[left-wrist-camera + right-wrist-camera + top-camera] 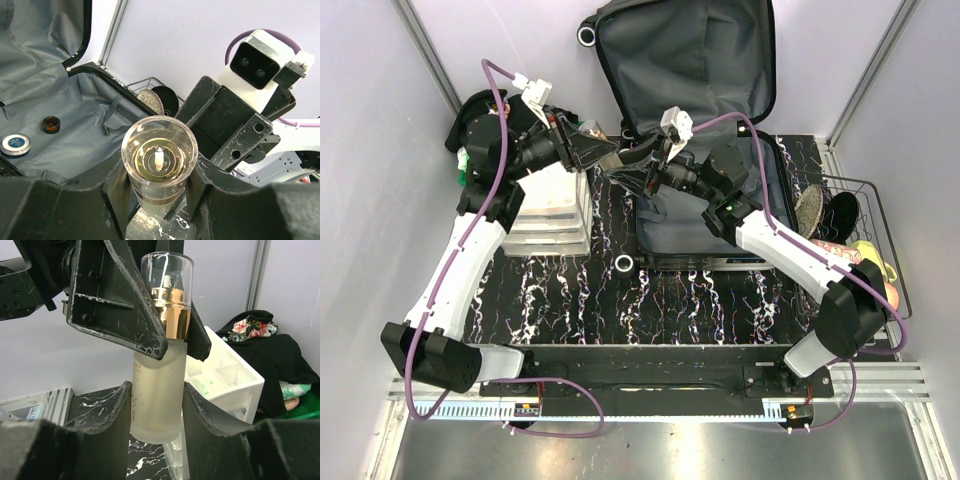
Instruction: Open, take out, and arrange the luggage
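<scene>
The luggage (690, 60) lies open at the back of the table, its lid leaning on the wall and its grey lining (75, 110) showing. Left of it, above the table, both grippers hold one frosted bottle (157, 385) with a gold collar and a clear cap (159, 160). My right gripper (157, 410) is shut on the bottle's lower body. My left gripper (159, 187) is shut on it just below the cap, its fingers (125, 315) flanking the collar. A small round tin (15, 145) and a small brown jar (51, 124) lie on the lining.
A white drawer unit (555, 210) stands under the left arm, its top tray (225, 375) open. Dark and flowered clothes (280, 360) fill a green bin (305, 405) at the far left. A wire basket (860, 230) with several items sits at the right edge.
</scene>
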Motion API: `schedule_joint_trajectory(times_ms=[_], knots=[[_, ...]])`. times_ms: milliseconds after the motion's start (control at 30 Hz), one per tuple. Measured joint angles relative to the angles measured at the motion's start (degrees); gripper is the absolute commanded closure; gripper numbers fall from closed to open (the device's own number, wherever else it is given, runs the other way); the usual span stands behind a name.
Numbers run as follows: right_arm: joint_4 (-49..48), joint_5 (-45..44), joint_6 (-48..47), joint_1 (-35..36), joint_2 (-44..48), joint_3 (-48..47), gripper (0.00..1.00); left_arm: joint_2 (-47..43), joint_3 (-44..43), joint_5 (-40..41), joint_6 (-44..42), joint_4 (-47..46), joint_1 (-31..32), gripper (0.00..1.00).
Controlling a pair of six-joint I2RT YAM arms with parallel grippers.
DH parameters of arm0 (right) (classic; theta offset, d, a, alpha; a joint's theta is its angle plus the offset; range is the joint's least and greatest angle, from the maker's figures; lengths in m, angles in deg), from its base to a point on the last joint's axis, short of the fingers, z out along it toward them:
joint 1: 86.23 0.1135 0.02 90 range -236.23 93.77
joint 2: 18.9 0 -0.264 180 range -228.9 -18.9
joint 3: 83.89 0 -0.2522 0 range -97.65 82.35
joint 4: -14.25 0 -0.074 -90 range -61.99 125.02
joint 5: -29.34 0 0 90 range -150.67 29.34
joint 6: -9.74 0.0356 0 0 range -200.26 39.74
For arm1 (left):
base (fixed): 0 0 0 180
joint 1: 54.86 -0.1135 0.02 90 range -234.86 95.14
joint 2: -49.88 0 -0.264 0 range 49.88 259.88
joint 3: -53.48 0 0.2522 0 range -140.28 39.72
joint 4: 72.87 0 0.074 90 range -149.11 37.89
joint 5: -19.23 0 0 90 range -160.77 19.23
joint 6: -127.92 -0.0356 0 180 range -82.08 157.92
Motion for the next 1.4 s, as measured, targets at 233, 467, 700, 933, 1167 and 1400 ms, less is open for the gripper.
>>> schedule_joint_trajectory(times_ms=[233, 467, 700, 933, 1167, 1400], knots=[[1.6, -6.1, -3.5, 0.1, 2.7, 1.6, 0.00, 2.2, -3.7, -0.4, -2.5, 3.2, -4.1, 1.00], [16.7, -7.9, -6.9, -6.9, 4.7, -1.7, 0.00, 3.5, -7.2, 8.3, -19.8, 13.5, -10.6, 1.00], [31.2, -7.1, -7.6, -18.3, 1.0, -6.4, 0.00, 9.6, -9.9, 18.7, -29.8, 17.0, -15.5, 1.00], [36.6, -6.6, -7.5, -25.1, -3.7, -6.4, 0.00, 13.7, -9.5, 22.8, -34.4, 18.1, -16.6, 1.00], [39.5, -11.5, -9.0, -26.6, -10.6, -8.4, 0.00, 13.9, -6.8, 23.7, -35.6, 14.6, -16.9, 1.00], [41.4, -15.1, -10.0, -26.6, -19.8, -14.8, 0.00, 15.6, -5.3, 24.3, -35.8, 11.5, -17.2, 1.00]])
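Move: The clear-capped bottle is already between my left fingers at its neck and my right fingers on its frosted body. From my left hand, the white drawer box it heads for lies about 18 cm left, 7 cm ahead and 27 cm below, with the black clothes some 27 cm left and 28 cm ahead. From my right hand, the amber jar in the suitcase is some 25 cm ahead, 19 cm right and 32 cm down; the blue-labelled tin sits about 9 cm left of the jar. I open my right fingers wide and let go of the bottle's body, then swing that hand forward, right and down into the suitcase towards the amber jar, over 20 cm each way, turning clockwise with the fingers tipping down. My left hand keeps its pinch on the bottle and carries it left and forward, sinking some 12 cm over the white box while turning counter-clockwise. ##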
